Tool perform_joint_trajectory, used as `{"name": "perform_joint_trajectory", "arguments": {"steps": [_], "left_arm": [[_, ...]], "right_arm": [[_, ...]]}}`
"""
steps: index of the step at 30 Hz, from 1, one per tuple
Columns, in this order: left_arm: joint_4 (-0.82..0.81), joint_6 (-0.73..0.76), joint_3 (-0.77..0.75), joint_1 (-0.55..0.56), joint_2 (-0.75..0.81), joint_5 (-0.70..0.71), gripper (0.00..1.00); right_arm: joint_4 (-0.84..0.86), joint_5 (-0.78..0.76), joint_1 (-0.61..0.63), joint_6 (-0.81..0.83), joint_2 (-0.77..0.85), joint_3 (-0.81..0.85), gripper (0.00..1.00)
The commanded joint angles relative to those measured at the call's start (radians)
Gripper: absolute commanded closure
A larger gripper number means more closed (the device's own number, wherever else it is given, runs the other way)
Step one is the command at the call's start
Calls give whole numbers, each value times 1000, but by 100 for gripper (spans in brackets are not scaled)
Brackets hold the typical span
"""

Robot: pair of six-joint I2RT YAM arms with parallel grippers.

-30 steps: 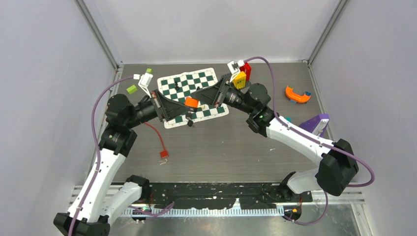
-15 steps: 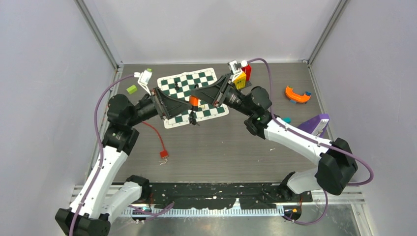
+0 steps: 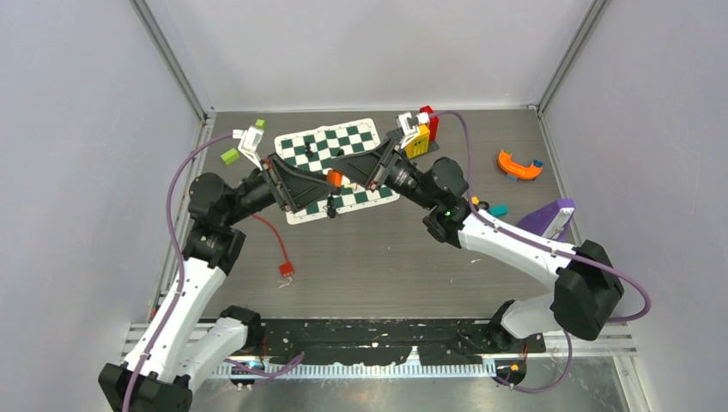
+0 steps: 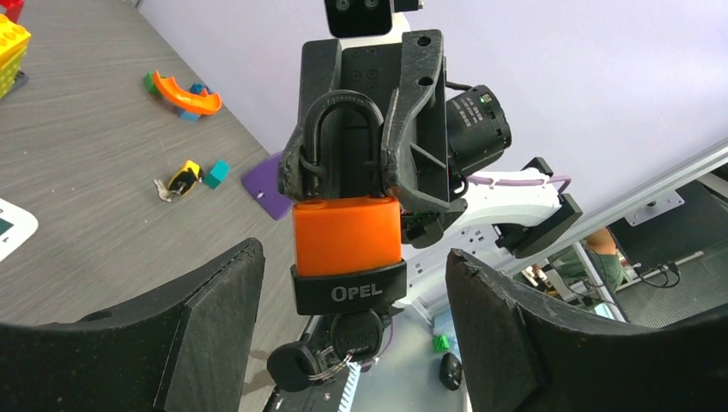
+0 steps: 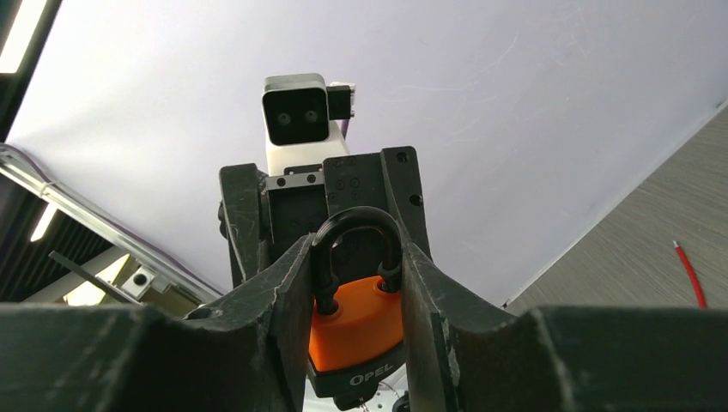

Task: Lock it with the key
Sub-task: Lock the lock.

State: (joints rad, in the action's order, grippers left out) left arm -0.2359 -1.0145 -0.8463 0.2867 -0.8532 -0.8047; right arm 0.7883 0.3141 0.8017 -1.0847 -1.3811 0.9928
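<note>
An orange padlock (image 3: pixel 335 178) with a black shackle and black "OPEL" base hangs in the air over the chessboard mat (image 3: pixel 330 146). My right gripper (image 3: pixel 359 174) is shut on it at the shackle, as the right wrist view (image 5: pixel 356 330) shows. A black-headed key (image 4: pixel 356 330) sits in the keyhole under the base, and a second key (image 4: pixel 290 365) hangs from its ring. My left gripper (image 3: pixel 316 184) is open. Its fingers (image 4: pixel 215 326) stand wide on either side of the padlock (image 4: pixel 348 236) base and key, touching neither.
A red cable (image 3: pixel 279 249) lies left of centre. Green blocks (image 3: pixel 229 155) sit at the back left, yellow and red blocks (image 3: pixel 421 133) at the back. An orange curved piece (image 3: pixel 518 165), a purple object (image 3: pixel 549 216) and a small teal piece (image 3: pixel 498 209) lie on the right.
The padlock has turned in my right gripper and now shows narrower from above. The hanging keys have shifted slightly. Both wrists stay close together over the mat.
</note>
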Motion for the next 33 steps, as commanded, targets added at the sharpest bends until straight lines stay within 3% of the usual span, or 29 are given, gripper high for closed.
{"name": "perform_joint_trajectory", "arguments": {"steps": [1,6,18,33], "left_arm": [[-114,-76,14,3,-9,-22,26],[-338,-359,48,28,-56,-58,31],[-335,-413,48,29,-29,-40,48],[-593,-581,73,29,-90,-10,79]], "right_arm": [[203,-15,1,-37,-4,4,95],[368,16,2,-93,-52,1,95],[481,45,2,-124,-106,-1,95],[496,56,3,-95,-113,-73,95]]}}
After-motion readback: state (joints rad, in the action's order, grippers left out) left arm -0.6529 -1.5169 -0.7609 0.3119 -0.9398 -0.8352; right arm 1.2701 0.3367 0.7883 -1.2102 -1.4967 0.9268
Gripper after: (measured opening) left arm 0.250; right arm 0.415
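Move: The padlock, unlocked and held by its shackle in the right pads, hangs just beyond the open left fingertips: about 2 cm to the right of the left hand point, 2 cm ahead and 1 cm above. Its shackle is some 4 cm ahead, 3 cm right and 4 cm above that point; the keys dangle about 1 cm back, 2 cm right and 3 cm below. From the right hand the padlock lies 2 cm back, 1 cm left and 3 cm below. The padlock's black lower end comes between the left fingers, which close from about three-quarters to one-quarter open and begin to pinch it while that hand rolls some 20 degrees, counter-clockwise looking along its fingers. Both hands rise roughly 2.5 cm together, drifting slightly back and right; the right keeps its grip on the shackle and tips its fingertips up about 15 degrees. ##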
